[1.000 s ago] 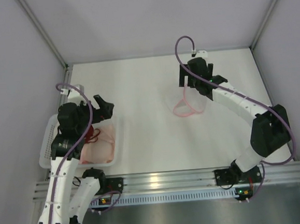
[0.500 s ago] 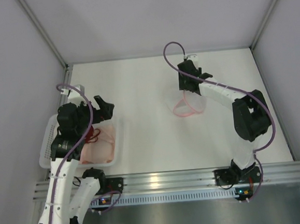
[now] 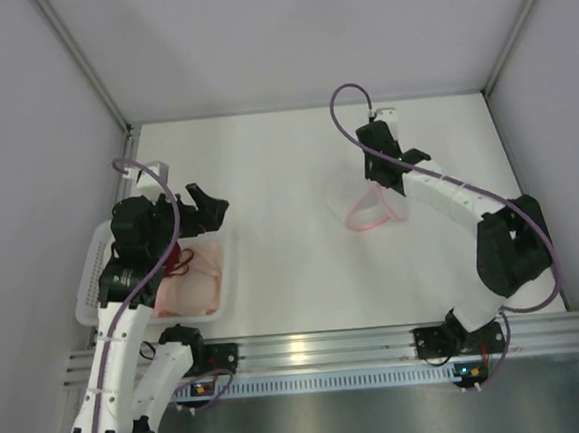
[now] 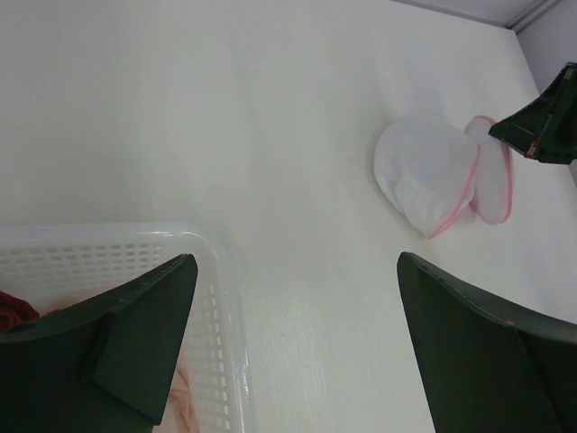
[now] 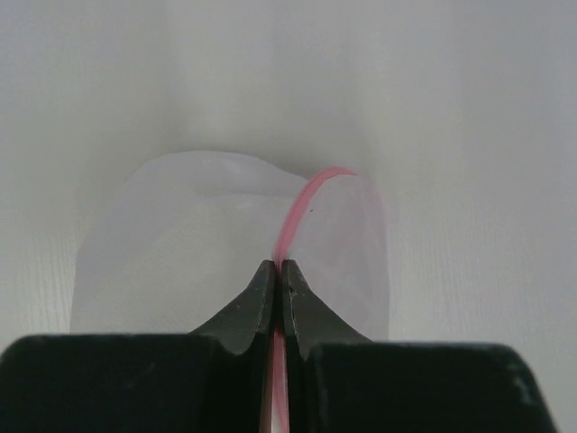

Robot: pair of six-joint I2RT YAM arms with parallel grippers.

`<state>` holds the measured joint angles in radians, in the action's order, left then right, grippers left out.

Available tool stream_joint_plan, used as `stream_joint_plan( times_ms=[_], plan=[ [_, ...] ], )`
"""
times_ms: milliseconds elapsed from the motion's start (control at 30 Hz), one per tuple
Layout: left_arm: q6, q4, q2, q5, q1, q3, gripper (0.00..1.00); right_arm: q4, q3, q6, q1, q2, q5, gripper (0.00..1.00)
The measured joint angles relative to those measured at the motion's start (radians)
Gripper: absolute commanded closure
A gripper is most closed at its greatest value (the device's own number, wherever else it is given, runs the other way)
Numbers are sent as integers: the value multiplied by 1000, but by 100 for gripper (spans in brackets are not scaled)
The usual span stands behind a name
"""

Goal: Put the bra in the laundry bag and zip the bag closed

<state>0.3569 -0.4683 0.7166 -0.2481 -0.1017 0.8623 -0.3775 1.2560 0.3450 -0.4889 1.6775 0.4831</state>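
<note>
The laundry bag, a white mesh pouch with a pink zip rim, lies on the table right of centre, its two halves folded open. My right gripper is shut on the pink rim, which runs up between the closed jaws. The pale pink bra lies in the white basket at the left. Over the basket's far right corner my left gripper stands open with nothing between its fingers.
The white perforated basket sits at the near left edge. A dark red bra lies in it beside the pale one. Grey walls close in the table on three sides.
My right gripper has closed on the bag's pink rim and shifted a little to the right, pulling the bag with it. The left gripper has barely moved.
</note>
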Motion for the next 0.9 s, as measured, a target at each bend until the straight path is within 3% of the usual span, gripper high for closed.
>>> stream_joint_plan(
  times_ms=[167, 367, 467, 600, 900],
  plan=[
    [16, 14, 66, 32, -132, 26, 1, -10, -101, 0, 0, -219, 2, 100],
    [8, 92, 237, 238, -576, 80, 1, -5, -187, 0, 1, -468, -26, 100],
    [-15, 174, 368, 317, -708, 94, 1, -3, -243, -2, 1, -581, -43, 100],
    [-58, 282, 546, 405, -785, 108, 1, -5, -298, -1, 6, -690, -79, 100],
    [-151, 484, 882, 457, -792, 224, 7, -16, -335, 8, 8, -844, -129, 100]
  ],
)
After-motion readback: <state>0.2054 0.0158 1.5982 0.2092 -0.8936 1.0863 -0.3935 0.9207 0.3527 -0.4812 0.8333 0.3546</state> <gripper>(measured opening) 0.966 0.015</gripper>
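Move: The laundry bag, its rim already pinched in the right hand, has its middle some 4 cm back from that hand, 2 cm to its left and 4 cm lower. From the open left hand it lies about 32 cm to the right, 9 cm ahead and 18 cm below. The white basket's middle is roughly 15 cm left of the left hand and 4 cm back, with the peach garment about 8 cm left and 5 cm back, all some 17 cm lower. The laundry bag's pink rim stays pinched in the shut right fingers, which draw it up about 15 cm and back nearly as far, drifting a little right, the fingers tipping upward. Meanwhile the left hand leaves the basket side and sweeps some 26 cm right towards the bag's left rim, then sinks and eases forward, turning clockwise and rolling its left side up, fingers kept wide open. ##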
